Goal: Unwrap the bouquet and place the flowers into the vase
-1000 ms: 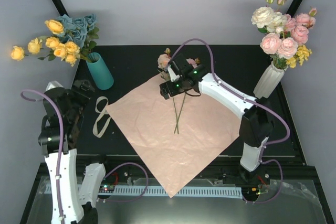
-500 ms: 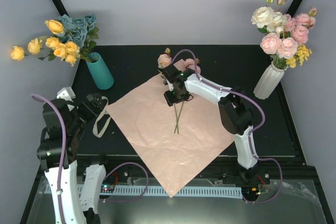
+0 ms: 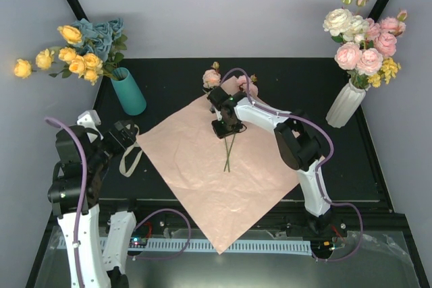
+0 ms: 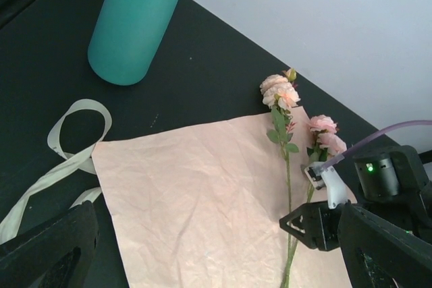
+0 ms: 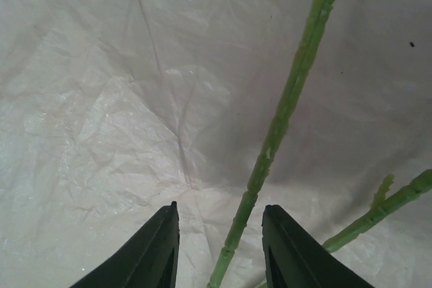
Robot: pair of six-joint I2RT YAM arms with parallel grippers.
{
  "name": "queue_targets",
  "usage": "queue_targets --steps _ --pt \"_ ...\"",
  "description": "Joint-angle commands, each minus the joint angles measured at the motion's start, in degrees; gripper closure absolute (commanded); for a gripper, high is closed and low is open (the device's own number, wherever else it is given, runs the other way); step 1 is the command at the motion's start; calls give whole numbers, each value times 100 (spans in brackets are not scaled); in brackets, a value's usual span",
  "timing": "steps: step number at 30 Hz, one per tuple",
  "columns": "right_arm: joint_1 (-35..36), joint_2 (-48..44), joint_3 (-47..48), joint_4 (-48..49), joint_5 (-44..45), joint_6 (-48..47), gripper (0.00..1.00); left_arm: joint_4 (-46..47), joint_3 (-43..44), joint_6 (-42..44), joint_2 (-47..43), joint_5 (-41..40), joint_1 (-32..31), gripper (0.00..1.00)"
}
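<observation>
The teal vase point(image 3: 128, 91) point(image 4: 135, 21) stands at the back left with yellow and blue flowers point(image 3: 84, 48) in it. The bouquet is undone: its pink paper point(image 3: 202, 173) lies flat, and two pink flowers point(image 3: 212, 77) point(image 4: 280, 91) lie across its far corner, stems point(image 3: 228, 150) pointing near. My right gripper point(image 3: 226, 128) point(image 5: 221, 207) is down on the paper. Its jaws stand either side of one green stem point(image 5: 290, 92) with a gap on both sides, and it is closing. My left gripper point(image 3: 125, 136) point(image 4: 217, 206) hovers open and empty at the paper's left corner.
A beige ribbon point(image 3: 129, 150) point(image 4: 74, 133) lies looped on the black mat between the vase and the paper. A white ribbed vase point(image 3: 345, 102) of cream and pink roses stands at the back right. A second stem point(image 5: 378, 210) lies just right of the right jaws.
My right gripper has lowered onto the stems and its jaws have narrowed around one of them. The left arm has shifted a little toward the paper.
</observation>
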Motion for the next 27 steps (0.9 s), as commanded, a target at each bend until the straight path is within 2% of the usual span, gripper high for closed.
queue_targets --steps 1,6,8,15,22,27 --pt "-39 81 -60 108 128 74 64 164 -3 74 105 125 -26 1" --pt "-43 146 -68 136 151 112 73 239 15 69 142 117 -86 1" --pt "-47 139 -56 147 149 122 81 263 15 81 154 115 -117 1" --pt "-84 -45 43 134 270 148 98 339 206 244 252 113 -245 1" --pt "-107 -454 236 123 236 183 98 325 473 357 363 191 -293 2" --pt "-106 -1077 226 365 0 240 98 496 507 403 373 661 -312 3"
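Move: The stem of the left pink flower already runs between my right hand's half-open fingers, about 1 cm below the hand point. Its blossom lies some 18 cm ahead and 4 cm left. The other flower's stem crosses the paper about 3 cm to my right, level with the hand, its blossom some 15 cm ahead and 7 cm right. From my raised left hand the stem to be gripped is roughly 14 cm ahead, 27 cm right and 29 cm below. Staying low over the paper, I shut my right fingers on the left flower's stem and pinch it between the pads, fingers still pointing down. Only then do I start to lift it, rising about 3 cm with a small push forward, quickest at the end. My empty left hand stays wide open and eases some 2 cm up and a little forward. ##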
